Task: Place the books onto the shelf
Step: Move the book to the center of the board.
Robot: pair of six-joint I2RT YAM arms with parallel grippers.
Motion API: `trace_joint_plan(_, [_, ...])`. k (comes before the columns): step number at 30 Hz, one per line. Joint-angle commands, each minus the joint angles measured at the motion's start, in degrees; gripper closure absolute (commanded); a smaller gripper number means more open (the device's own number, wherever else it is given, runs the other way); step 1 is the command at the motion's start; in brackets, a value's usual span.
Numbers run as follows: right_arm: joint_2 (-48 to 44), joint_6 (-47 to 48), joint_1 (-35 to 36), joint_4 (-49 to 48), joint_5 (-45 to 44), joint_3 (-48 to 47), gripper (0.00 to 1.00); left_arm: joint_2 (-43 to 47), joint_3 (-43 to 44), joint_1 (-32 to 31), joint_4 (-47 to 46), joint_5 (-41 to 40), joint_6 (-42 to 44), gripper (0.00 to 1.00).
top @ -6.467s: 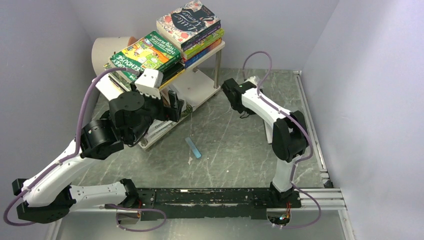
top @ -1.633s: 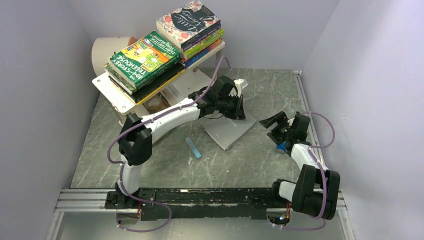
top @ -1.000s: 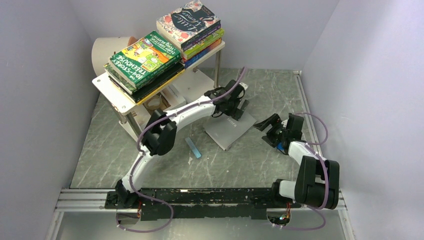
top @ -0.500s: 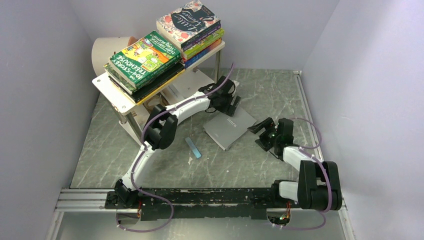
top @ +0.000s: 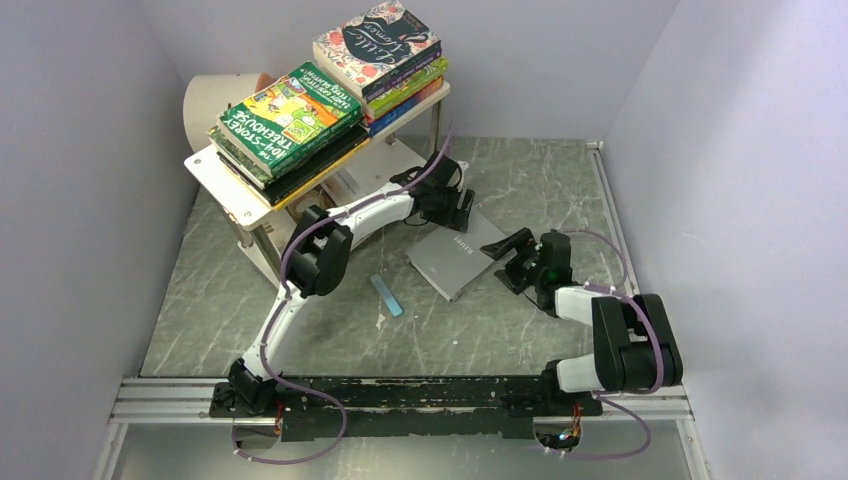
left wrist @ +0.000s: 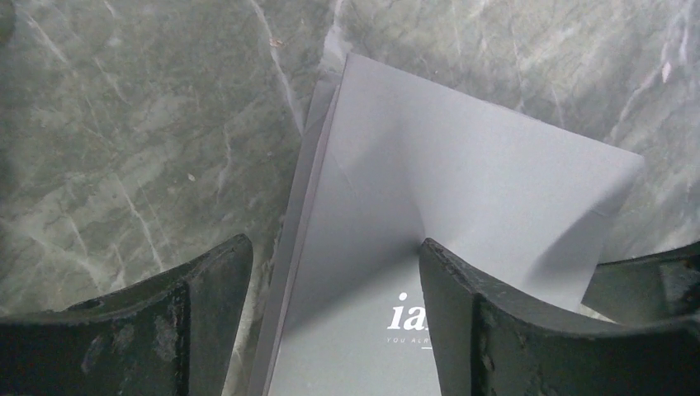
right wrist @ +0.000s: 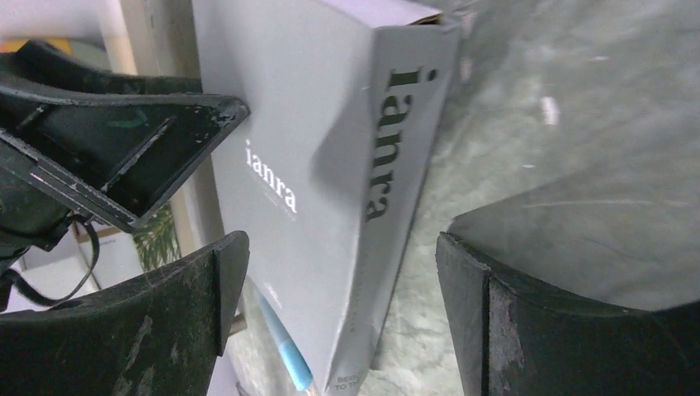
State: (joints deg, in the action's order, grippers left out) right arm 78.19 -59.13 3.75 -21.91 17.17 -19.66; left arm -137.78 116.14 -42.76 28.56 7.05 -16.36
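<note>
A grey book [top: 458, 262] lies flat on the table between both arms. My left gripper [top: 460, 213] is at its far corner, open, one finger [left wrist: 206, 305] over the table and the other over the cover [left wrist: 462, 181]. My right gripper [top: 504, 259] is open at the book's right side, with the lettered spine [right wrist: 388, 148] between its fingers [right wrist: 165, 322] and not touching them. The white shelf [top: 225, 185] stands at the back left. On its top board lie stacked books, with the green Treehouse [top: 290, 110] and the floral Little Women [top: 378, 45] uppermost.
A small flat blue bar [top: 386, 296] lies on the table left of the grey book and shows past it [right wrist: 285, 351]. A white cylinder [top: 212, 95] sits behind the shelf. Walls close in on three sides, and a metal rail [top: 620, 250] runs along the right.
My left gripper has slid back along the grey book toward the shelf, its jaws narrowing. My right gripper has moved left up to the book's spine. The book has stayed in place.
</note>
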Motion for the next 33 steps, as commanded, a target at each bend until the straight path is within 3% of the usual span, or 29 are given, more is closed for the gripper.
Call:
trace_joint_plan(1, [5.45,0.29,1.96,-1.95,3.63,-0.28,0.12,0.75,-5.08,0.23,2.66,6.68,-1.50,0.24])
trace_joint_plan(7, [8.62,3.70,1.97,-11.04,6.86,-0.55,0.13,3.84,-10.36,0.23,-1.69,13.85,-4.68,0.32])
trace_joint_plan(10, [7.58,4.80,1.97,-17.13,10.03,0.06,0.19,4.36,-11.07,0.14,-2.29,16.14,-5.05,0.38])
trace_joint_plan(12, [5.16,5.08,1.96,-17.95,10.47,0.25,0.29,5.35,-12.15,-0.06,-3.40,16.94,-5.53,0.42])
trace_joint_plan(21, [-9.67,10.54,1.80,1.75,1.13,-2.77,0.62,9.93,-15.60,-2.82,-6.41,16.82,-7.64,0.53])
trace_joint_plan(28, [-13.52,11.99,1.79,18.31,1.39,-5.63,0.65,17.06,-21.25,-5.91,-7.30,12.89,-10.07,0.55])
trace_joint_plan(33, [-15.25,9.09,1.96,16.24,7.31,-2.04,0.65,22.67,-26.72,-7.91,-7.76,9.65,-11.19,0.55])
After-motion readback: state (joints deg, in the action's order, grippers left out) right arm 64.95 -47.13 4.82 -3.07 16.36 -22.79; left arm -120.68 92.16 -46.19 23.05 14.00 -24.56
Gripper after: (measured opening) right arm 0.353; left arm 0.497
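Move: The grey book's middle lies some 7 cm straight back of the left hand, which straddles its far-left edge near the far corner, and about 3 cm ahead and 9 cm to the left of the right hand, at its spine; it is roughly 2 cm below both. From the left hand, the light-blue strip lies about 16 cm back and 15 cm to the left, and the foot of the nearest shelf leg 10 cm ahead and 5 cm left. Keeping one finger over the cover and one outside the edge, the left fingers tighten on the book and draw it back about 10 cm, faster towards the end, rising 2 cm. The right hand first eases 2–3 cm left onto the spine, closes from wide to about a third open across its upper edge, rises some 3 cm and slips back to the right, then a little back. ##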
